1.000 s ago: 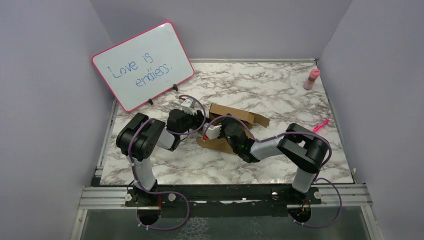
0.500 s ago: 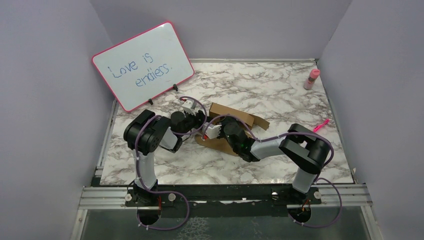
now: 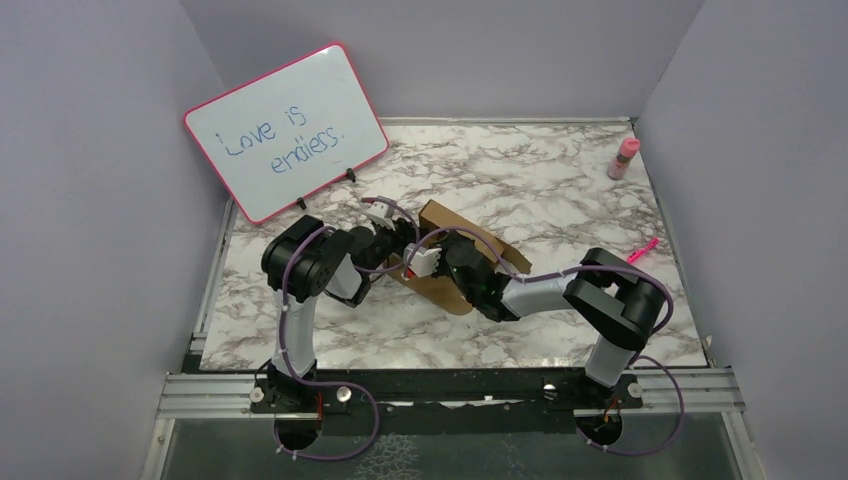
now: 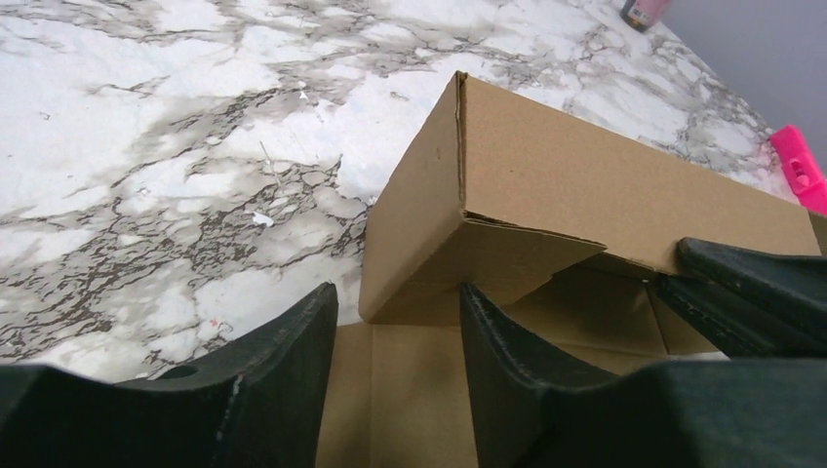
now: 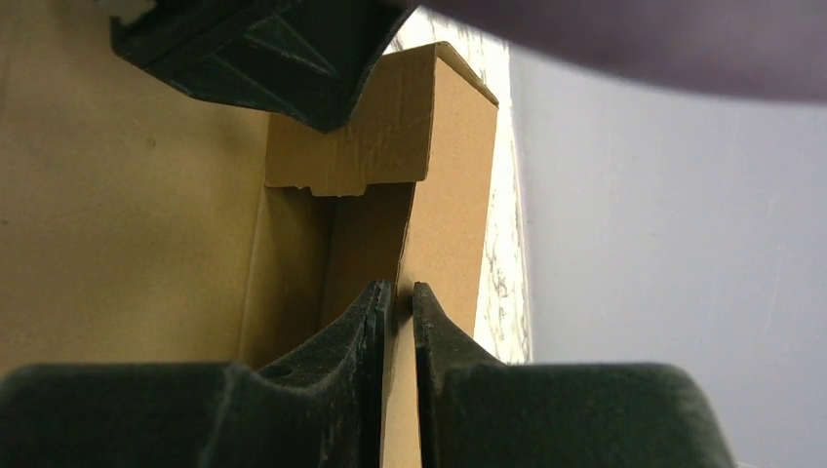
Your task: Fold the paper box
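The paper box (image 3: 478,236) is brown cardboard, half raised, lying at the middle of the marble table. In the left wrist view one long wall (image 4: 585,166) stands up with a folded end flap, and a flat panel lies below it. My left gripper (image 4: 398,292) is open, its fingertips on either side of the box's near corner, over the flat panel. My right gripper (image 5: 402,289) is shut on the edge of an upright side wall (image 5: 453,146). From above, both grippers meet at the box's left end, the left gripper (image 3: 398,244) just left of the right gripper (image 3: 438,262).
A pink-framed whiteboard (image 3: 285,130) leans at the back left. A pink bottle (image 3: 624,158) stands at the back right corner, and a pink marker (image 3: 643,250) lies near the right edge. Purple walls close in three sides.
My left arm has swung in toward the box and its jaws have narrowed a little. The box's far wall has tipped and shifted. The right gripper keeps its hold.
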`<state>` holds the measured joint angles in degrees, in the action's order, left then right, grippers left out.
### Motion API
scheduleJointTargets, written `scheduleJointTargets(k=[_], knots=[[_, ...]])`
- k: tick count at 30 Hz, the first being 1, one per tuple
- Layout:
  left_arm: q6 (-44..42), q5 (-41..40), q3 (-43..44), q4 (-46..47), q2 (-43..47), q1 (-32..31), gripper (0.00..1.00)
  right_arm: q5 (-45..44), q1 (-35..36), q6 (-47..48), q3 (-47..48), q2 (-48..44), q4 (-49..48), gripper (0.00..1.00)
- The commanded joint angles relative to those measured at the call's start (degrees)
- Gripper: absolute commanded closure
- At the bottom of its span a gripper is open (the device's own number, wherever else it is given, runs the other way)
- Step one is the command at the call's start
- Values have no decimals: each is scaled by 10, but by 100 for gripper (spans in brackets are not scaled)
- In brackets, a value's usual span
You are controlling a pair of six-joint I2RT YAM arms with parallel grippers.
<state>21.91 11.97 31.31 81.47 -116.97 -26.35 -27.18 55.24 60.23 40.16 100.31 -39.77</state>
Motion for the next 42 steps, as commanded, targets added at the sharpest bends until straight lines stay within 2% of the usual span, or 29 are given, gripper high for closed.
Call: scheduleJointTargets(k=[1, 5, 9, 12, 18, 26, 33, 37, 40, 42], knots=[[8, -14, 22, 71, -20, -5, 52, 36, 6, -26, 9, -10, 45, 82], [16, 11, 34, 94, -37, -6, 52, 41, 6, -32, 12, -15, 52, 82], [18, 25, 37, 108, -42, -7, 47, 42, 6, -33, 14, -18, 55, 82], [20, 39, 42, 116, -44, -8, 49, 41, 6, -35, 19, -16, 63, 82], [28, 23, 39, 115, -52, -9, 50, 1, 5, -47, 30, -15, 45, 79], [43, 19, 52, 100, -66, -9, 50, -25, 3, -94, 47, -34, 60, 55], [51, 21, 53, 91, -66, -9, 50, -18, -23, -164, 79, -90, 117, 42], [55, 22, 43, 81, -47, -9, 50, 47, -80, -260, 125, -130, 217, 33], [59, 31, 39, 59, -26, -8, 49, 122, -148, -334, 187, -132, 319, 32], [61, 35, 37, 41, -14, -7, 48, 170, -193, -373, 220, -125, 364, 27]])
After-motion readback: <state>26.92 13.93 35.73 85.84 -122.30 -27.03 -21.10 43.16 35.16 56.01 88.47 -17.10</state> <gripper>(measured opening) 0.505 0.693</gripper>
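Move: The right fingers already pinch the near edge of the raised panel; that panel's middle is about 2 cm ahead and 3 cm right, level with the hand. The box's left end flap stands some 4 cm ahead of the right hand and 2 cm left. From the left hand, the same flap is roughly 4 cm ahead, 3 cm right and 3 cm higher. The front flap lies about 8 cm back from the right hand, straight behind and 8 cm lower. Slide the half-open left gripper about 2 cm right and a touch forward, low by the left end flap, then hold it there. Keep the right pinch almost still meanwhile; then open the right fingers wide, let the panel edge go and lift away about 10 cm, swinging forward and slightly right while rolling roughly 30 degrees, left side rising. ##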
